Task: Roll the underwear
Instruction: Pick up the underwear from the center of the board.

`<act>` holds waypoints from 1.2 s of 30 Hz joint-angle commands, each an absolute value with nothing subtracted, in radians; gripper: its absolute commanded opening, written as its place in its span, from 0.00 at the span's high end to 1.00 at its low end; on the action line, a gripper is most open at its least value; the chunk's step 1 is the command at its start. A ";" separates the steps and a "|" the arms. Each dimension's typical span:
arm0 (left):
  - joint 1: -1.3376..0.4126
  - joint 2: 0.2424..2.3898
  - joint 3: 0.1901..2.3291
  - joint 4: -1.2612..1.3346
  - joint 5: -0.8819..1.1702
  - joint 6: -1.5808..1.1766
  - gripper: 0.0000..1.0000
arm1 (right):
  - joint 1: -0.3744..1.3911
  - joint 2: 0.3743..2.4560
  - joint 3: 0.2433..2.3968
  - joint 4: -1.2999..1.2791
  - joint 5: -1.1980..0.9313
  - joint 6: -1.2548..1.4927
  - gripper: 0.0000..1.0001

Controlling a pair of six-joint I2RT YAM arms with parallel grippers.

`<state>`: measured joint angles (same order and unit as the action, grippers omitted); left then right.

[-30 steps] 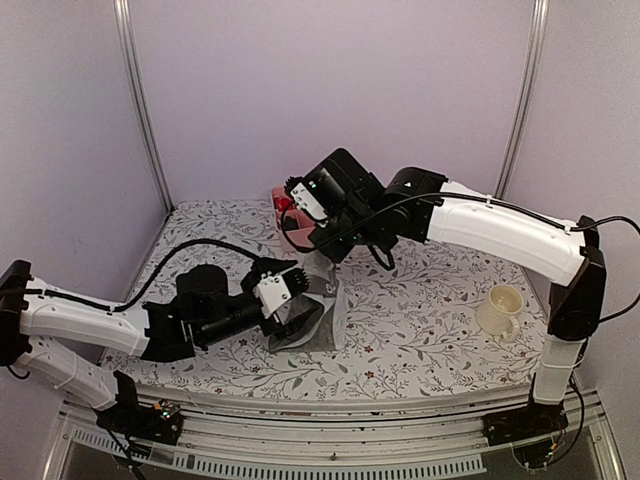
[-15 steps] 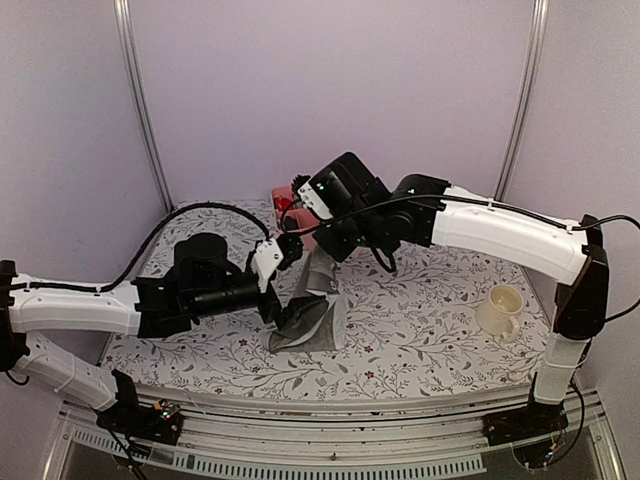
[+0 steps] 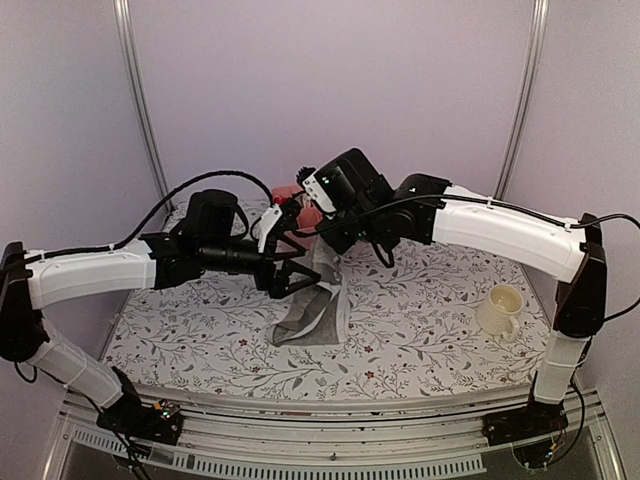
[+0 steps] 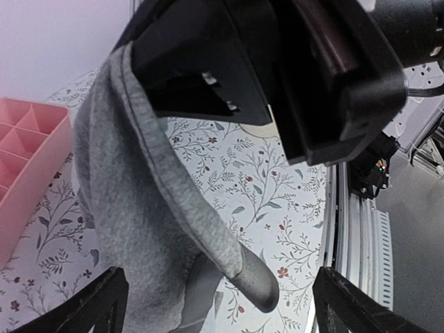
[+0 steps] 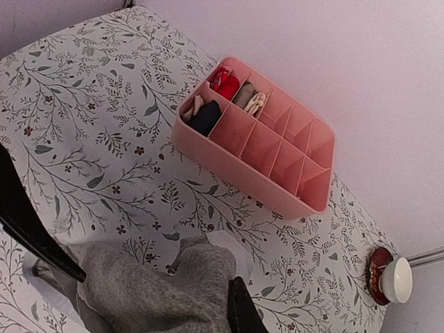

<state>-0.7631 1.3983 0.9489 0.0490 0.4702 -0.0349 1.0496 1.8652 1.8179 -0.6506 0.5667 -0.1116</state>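
Observation:
The grey underwear (image 3: 312, 312) hangs from my right gripper (image 3: 326, 243), which is shut on its top edge; its lower part hangs loose. In the right wrist view the cloth (image 5: 161, 291) bunches against my gripper (image 5: 234, 305). My left gripper (image 3: 287, 272) is raised beside the hanging cloth, open. In the left wrist view its fingers (image 4: 94, 309) stand wide apart at the bottom corners, around the gripper (image 4: 220, 312) midpoint. The grey fabric (image 4: 132, 208) droops between them from the right gripper's black body, gripped by neither finger.
A pink divided tray (image 5: 258, 142) with a few small rolled items sits at the back of the floral table (image 3: 420, 320), mostly hidden behind the arms in the top view. A cream mug (image 3: 500, 308) stands at the right. A small cup on a red coaster (image 5: 392, 276) lies at the far edge.
My left arm has turned its gripper and shifted a little, level with the right gripper. The right gripper still holds the underwear at about the same height.

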 commanded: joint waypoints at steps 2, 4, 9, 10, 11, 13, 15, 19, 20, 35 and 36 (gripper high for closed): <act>-0.751 1.473 1.035 -0.100 0.565 -0.090 0.11 | 1.031 1.839 1.804 -0.605 0.572 -0.103 0.98; -0.750 1.508 1.070 -0.133 0.547 -0.100 0.16 | 1.027 1.840 1.799 -0.600 0.571 -0.103 0.98; -0.749 1.533 1.089 -0.130 0.556 -0.125 0.26 | 1.025 1.840 1.782 -0.587 0.574 -0.103 0.98; -0.749 1.530 1.090 -0.128 0.548 -0.128 0.29 | 1.026 1.840 1.779 -0.586 0.576 -0.104 0.98; -0.749 1.526 1.091 -0.123 0.544 -0.129 0.31 | 1.025 1.841 1.775 -0.585 0.580 -0.104 0.98; -0.750 1.525 1.096 -0.124 0.536 -0.131 0.38 | 1.024 1.843 1.770 -0.583 0.583 -0.106 0.98; -0.750 1.529 1.102 -0.128 0.535 -0.132 0.46 | 1.024 1.842 1.764 -0.579 0.587 -0.107 0.98; -0.751 1.547 1.117 -0.142 0.546 -0.135 0.47 | 1.023 1.845 1.755 -0.572 0.594 -0.109 0.98; -0.753 1.549 1.119 -0.145 0.549 -0.138 0.46 | 1.022 1.848 1.755 -0.571 0.597 -0.109 0.98; -0.787 1.569 1.144 -0.143 0.514 -0.143 0.50 | 1.019 1.865 1.758 -0.560 0.589 -0.112 0.98; -0.790 1.569 1.147 -0.144 0.510 -0.141 0.52 | 1.020 1.867 1.758 -0.559 0.589 -0.112 0.98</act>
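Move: Just off the left fingertips hangs the underwear, its middle about 3 cm to the right, 1 cm back and 7 cm lower; its loose near edge already dangles between the open fingers. The right fingertips pinching its top are some 4 cm right of the left hand, 3 cm farther out and 3 cm higher. The pink box stands about 25 cm ahead, 4 cm right and 16 cm below. From the right hand, the underwear's middle is about 11 cm below, 4 cm back and 1 cm left. Closing to about half their opening around the underwear's loose near edge, the left fingers narrow on both sides of the cloth as that hand sinks about 3 cm and edges 2 cm right towards it, its wrist rolling some 15 degrees. The right hand keeps its shut pinch on the top, drifting only about 1 cm forward and down. ##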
